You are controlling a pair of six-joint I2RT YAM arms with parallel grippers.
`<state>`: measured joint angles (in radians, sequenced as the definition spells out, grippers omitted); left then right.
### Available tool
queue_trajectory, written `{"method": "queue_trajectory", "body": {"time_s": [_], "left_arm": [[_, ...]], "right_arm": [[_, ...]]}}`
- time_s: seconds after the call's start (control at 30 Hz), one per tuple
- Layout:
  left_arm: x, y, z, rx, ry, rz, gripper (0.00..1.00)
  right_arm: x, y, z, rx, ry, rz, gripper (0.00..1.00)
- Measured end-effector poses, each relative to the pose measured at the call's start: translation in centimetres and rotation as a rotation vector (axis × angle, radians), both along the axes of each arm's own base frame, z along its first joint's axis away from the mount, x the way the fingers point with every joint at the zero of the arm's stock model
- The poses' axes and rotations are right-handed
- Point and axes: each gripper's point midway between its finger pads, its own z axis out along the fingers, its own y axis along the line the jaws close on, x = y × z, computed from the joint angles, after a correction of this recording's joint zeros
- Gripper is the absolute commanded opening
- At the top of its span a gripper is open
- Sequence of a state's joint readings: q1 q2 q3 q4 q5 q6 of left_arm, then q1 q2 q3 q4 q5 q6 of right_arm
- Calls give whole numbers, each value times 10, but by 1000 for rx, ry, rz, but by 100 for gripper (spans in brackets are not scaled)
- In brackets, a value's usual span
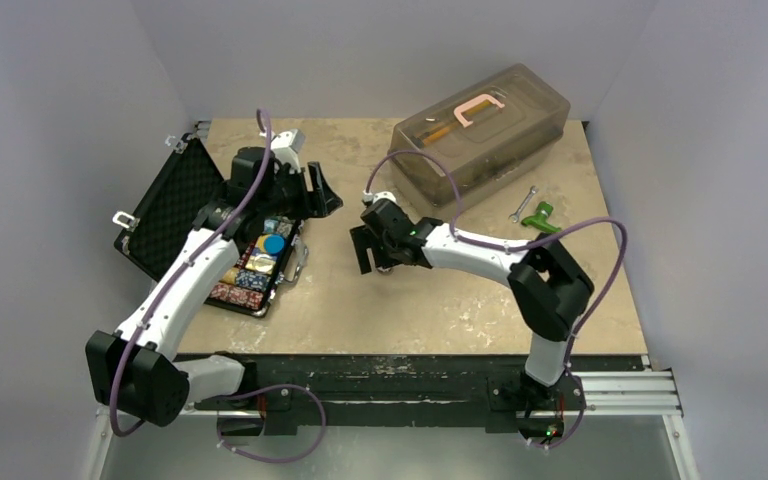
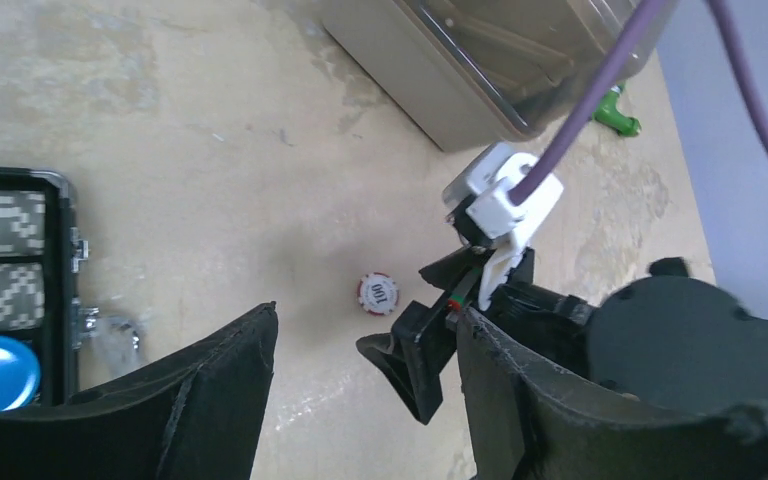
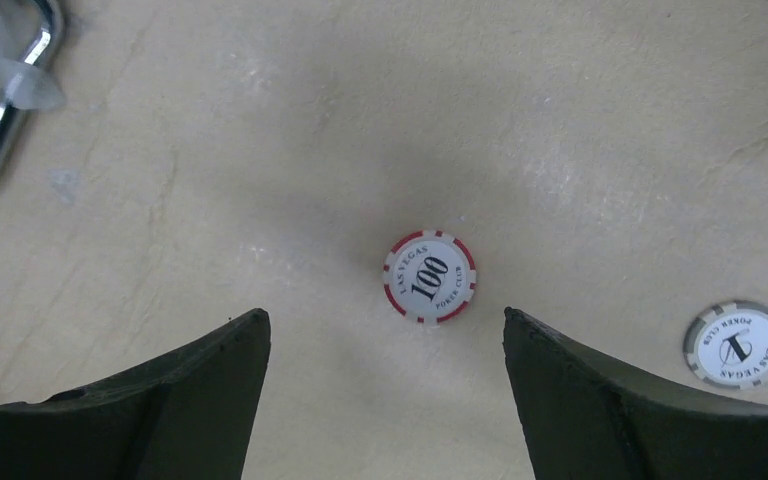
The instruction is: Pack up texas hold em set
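Observation:
The black briefcase lies open at the left, with rows of chips and a blue disc in its tray. A loose red-and-white "100" chip lies flat on the table just ahead of my right gripper, which is open with only bare table between its fingers. A grey-and-white chip lies to its right. My left gripper is open and empty. It hangs above the case's right edge and looks across at the same chip and the right gripper's fingers.
A translucent grey tub with a pink handle stands at the back right. A wrench and a green-handled tool lie in front of it. The case's metal handle shows left of the chips.

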<state>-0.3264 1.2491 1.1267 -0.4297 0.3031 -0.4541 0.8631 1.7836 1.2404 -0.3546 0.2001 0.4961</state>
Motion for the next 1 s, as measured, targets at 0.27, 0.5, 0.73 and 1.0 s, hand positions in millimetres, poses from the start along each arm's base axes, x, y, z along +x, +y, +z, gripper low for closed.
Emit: {"method": "queue_trajectory", "body": {"time_s": [0.27,0.5,0.73,1.0], "left_arm": [[5,17,3,25,-17,69,64],[8,21,0,8,5,73,64],[6,18,-4,1,19,57,64],[6,16,-7,-3,29,47,64]], "right_arm": [[-1,-10,-46,-176,70,59,58],[-2,-11,-49,-193,82,66,57],[3,-5,-50,-187,76,66,55],[6,-4,-56,-197,75,61,51]]}}
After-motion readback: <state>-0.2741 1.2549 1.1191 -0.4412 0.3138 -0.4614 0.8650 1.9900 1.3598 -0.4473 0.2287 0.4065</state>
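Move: The white-and-red 100 chip lies almost straight under the right hand, some 6 cm below and about 2 cm to its right. At that same table level, the white-and-grey 1 chip lies about 13 cm to the hand's right and 3 cm ahead, and the case handle some 17 cm to its left. From the left hand, the 100 chip is about 4 cm ahead, 10 cm to the right and 20 cm down. The right hand sinks about 5.5 cm onto the 100 chip, tilting some 10 degrees while its fingers partly close. ##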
